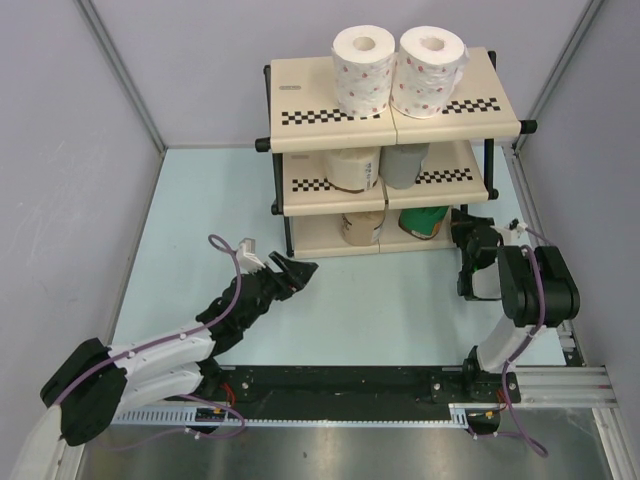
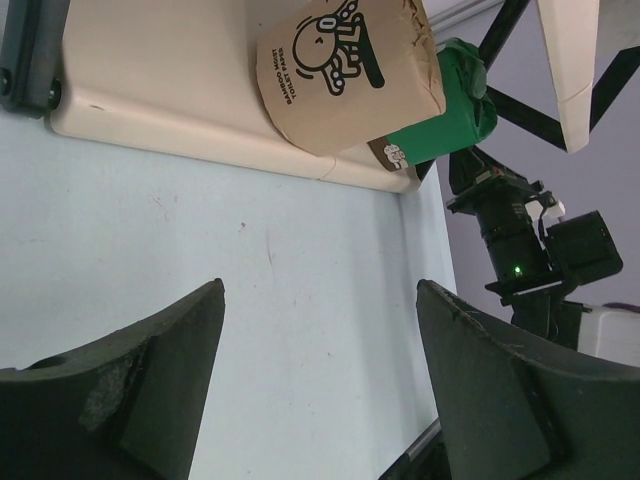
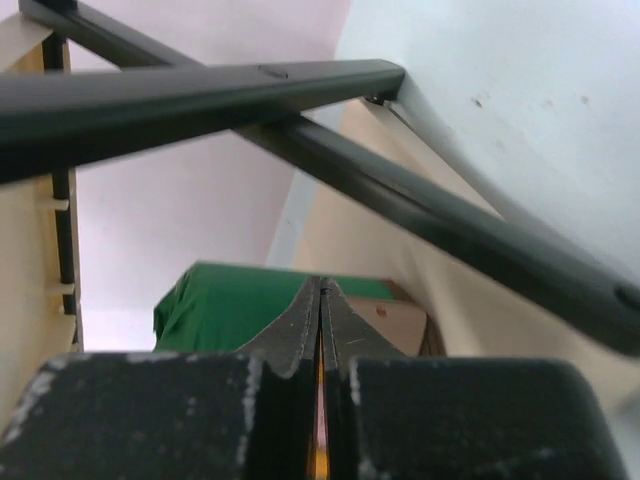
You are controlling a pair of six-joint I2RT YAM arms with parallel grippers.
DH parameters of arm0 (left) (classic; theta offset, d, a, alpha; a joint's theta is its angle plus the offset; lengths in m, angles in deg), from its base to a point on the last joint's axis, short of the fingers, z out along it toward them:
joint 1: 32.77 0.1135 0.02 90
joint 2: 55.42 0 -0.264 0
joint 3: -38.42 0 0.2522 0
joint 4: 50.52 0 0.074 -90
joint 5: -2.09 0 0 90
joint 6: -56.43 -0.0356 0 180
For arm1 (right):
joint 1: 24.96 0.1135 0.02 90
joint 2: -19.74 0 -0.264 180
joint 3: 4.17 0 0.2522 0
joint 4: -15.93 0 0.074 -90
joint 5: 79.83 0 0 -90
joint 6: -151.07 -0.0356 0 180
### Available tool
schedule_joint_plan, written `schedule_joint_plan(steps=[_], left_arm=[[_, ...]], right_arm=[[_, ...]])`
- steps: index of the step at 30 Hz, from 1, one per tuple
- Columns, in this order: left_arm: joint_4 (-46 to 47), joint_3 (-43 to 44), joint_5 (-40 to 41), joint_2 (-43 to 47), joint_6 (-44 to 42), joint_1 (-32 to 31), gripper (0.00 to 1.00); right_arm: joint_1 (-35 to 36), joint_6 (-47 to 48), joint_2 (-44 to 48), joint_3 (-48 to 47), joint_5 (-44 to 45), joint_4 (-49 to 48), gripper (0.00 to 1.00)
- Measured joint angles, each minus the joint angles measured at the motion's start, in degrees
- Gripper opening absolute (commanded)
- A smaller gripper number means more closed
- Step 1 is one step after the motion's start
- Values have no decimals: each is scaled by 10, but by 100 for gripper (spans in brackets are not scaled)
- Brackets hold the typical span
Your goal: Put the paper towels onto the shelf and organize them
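The shelf (image 1: 300, 78) stands at the back centre with all six paper towels on it. Two white red-dotted rolls (image 1: 362, 68) (image 1: 430, 70) are on top. The cream roll (image 1: 352, 167) and grey roll (image 1: 404, 164) are on the middle tier. The tan-brown roll (image 1: 362, 227) and green roll (image 1: 424, 221) are on the bottom tier. My left gripper (image 1: 297, 270) is open and empty over the table, in front of the shelf's left side; its wrist view (image 2: 320, 300) shows the tan-brown roll (image 2: 350, 70) and green roll (image 2: 450, 110). My right gripper (image 1: 466, 240) is shut and empty at the shelf's right end, pointing at the green roll (image 3: 220, 300).
The shelf's black cross braces (image 3: 300, 90) run close in front of my right gripper (image 3: 321, 285). Grey walls enclose the light blue table (image 1: 380, 310). A black rail (image 1: 340, 385) runs along the near edge. My right arm (image 2: 530, 250) shows in the left wrist view.
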Motion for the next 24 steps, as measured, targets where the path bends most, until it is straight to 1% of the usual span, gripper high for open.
schedule_joint_plan(steps=[5, 12, 24], left_arm=[[-7, 0, 0, 0, -1, 0, 83], [-8, 0, 0, 0, -5, 0, 82], [-19, 0, 1, 10, -5, 0, 82]], right_arm=[[-10, -11, -63, -31, -33, -48, 0], [4, -8, -83, -52, -53, -73, 0], [64, 3, -111, -75, -68, -80, 0]])
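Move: The green paper towel pack on the bottom shelf is about 9 cm to the right hand's left and 4 cm ahead, its middle near fingertip height. The brown paper roll stands some 26 cm to that hand's left and 2 cm ahead. The grey roll sits one shelf up, around 16 cm left, 6 cm ahead and 20 cm above. From the idle left hand the green pack is about 28 cm to the right, 19 cm ahead and 3 cm lower. Keep the right gripper shut and ease it about 3 cm forward into the bottom shelf's right end, beside the green pack. Then sweep it some 7 cm left, bringing the closed fingers against the pack's right side and pushing it along the shelf towards the brown roll, while turning the hand roughly 15 degrees counter-clockwise. ##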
